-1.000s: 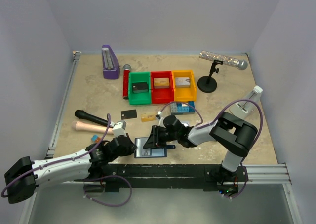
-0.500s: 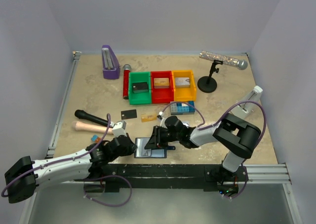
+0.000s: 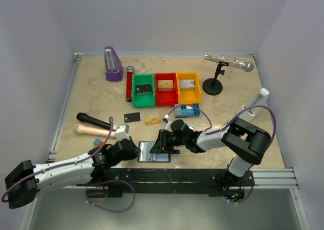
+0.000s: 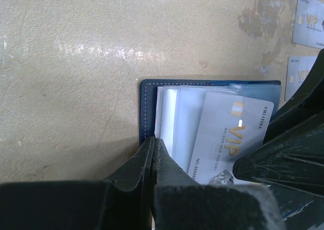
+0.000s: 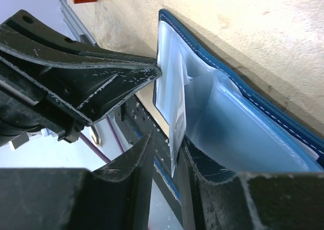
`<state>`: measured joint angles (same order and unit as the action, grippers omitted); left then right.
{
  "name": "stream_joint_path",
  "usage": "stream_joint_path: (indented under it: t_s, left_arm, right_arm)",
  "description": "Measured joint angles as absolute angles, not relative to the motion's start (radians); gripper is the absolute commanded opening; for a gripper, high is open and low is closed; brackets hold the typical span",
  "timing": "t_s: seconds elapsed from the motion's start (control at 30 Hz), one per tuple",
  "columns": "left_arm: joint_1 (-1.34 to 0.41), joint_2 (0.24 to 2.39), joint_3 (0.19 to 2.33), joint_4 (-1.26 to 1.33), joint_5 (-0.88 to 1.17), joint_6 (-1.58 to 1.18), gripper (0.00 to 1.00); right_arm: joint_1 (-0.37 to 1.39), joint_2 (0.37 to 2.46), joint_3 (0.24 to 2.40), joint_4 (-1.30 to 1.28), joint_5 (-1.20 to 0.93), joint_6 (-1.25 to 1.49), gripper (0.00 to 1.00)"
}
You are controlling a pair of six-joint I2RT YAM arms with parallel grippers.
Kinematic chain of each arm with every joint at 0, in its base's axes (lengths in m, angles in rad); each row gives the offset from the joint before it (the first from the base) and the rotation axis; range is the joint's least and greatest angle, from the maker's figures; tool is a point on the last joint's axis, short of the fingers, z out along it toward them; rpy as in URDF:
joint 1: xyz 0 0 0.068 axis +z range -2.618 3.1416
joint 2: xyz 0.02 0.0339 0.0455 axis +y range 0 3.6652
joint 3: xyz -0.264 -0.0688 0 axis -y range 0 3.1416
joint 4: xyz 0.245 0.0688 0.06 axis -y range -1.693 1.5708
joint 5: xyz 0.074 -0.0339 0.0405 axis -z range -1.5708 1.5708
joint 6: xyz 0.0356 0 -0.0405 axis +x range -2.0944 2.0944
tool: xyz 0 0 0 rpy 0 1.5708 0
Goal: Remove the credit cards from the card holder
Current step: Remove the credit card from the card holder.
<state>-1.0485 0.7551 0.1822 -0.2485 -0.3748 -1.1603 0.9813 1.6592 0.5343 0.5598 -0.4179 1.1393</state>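
Observation:
The navy card holder (image 3: 147, 150) lies open at the table's near edge, with its pale pockets up (image 4: 148, 108) (image 5: 263, 113). My left gripper (image 3: 135, 150) (image 4: 154, 141) is shut with nothing between its fingers. Its tips press on the holder's left inner edge. A silvery credit card (image 4: 228, 133) (image 5: 179, 113) sticks partly out of a pocket. My right gripper (image 3: 158, 146) (image 5: 168, 139) straddles this card's free edge. The card rests against one finger and a gap remains at the other. A black card (image 3: 132, 117), a gold-tan card (image 3: 151, 120) and two silvery cards (image 4: 309, 22) lie loose on the table.
Green (image 3: 143, 90), red (image 3: 165, 88) and yellow (image 3: 188, 86) bins stand mid-table. A blue studded plate (image 3: 186, 110) lies just behind my right arm. A black-handled tool (image 3: 93, 121) lies at the left. A microphone stand (image 3: 212, 85) and a purple metronome (image 3: 113, 64) are farther back.
My right gripper's jaws have narrowed a little around the silvery card, and the right arm has shifted slightly. The left arm and the holder have stayed put.

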Motion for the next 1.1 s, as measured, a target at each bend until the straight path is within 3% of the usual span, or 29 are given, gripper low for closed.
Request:
stream_joint_path:
  t_s: [0.2,0.7,0.83,1.1]
  left_arm:
    - [-1.048,0.756,0.183,-0.249,-0.375,-1.160,0.00]
    - [-1.048,0.755,0.183,-0.252,-0.378,-1.168,0.00]
    - [-1.048,0.755,0.183,-0.252,-0.378,-1.168,0.00]
    - [-1.048,0.755,0.183,-0.253,-0.381,-1.172,0.00]
  right_arm:
    - [0.981,1.657,0.531,0.550,-0.410,1.135,0.17]
    - [0.969,1.627,0.501,0.524,-0.384,1.126,0.09]
    - [0.966,1.614,0.495,0.514,-0.382,1.125,0.00]
    - [0.953,1.501,0.482,0.406,-0.346,1.102,0.00]
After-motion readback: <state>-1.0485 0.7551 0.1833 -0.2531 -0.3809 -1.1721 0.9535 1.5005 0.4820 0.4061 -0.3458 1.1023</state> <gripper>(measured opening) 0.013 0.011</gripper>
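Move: The silver card stands partly out of the open card holder, its middle some 3 cm left of the right hand, 1 cm ahead and 1 cm lower. The holder's middle is about 4 cm left, 1 cm back and 4 cm below. On the table beyond it, a gold card lies about 15 cm ahead and 5 cm left, a dark card 17 cm ahead and 16 cm left. From the left hand, the silver card is some 7 cm right and 2 cm ahead. The right fingers, loosely astride the silver card's right edge, close fully and pinch it, drawing the card about 3 cm to the right across the holder. The hand first dips nearly 1 cm, then rises about 1.5 cm late on as the grip shuts, tilting only some 5 degrees. The left hand stays put, shut tips still on the holder's left edge. ##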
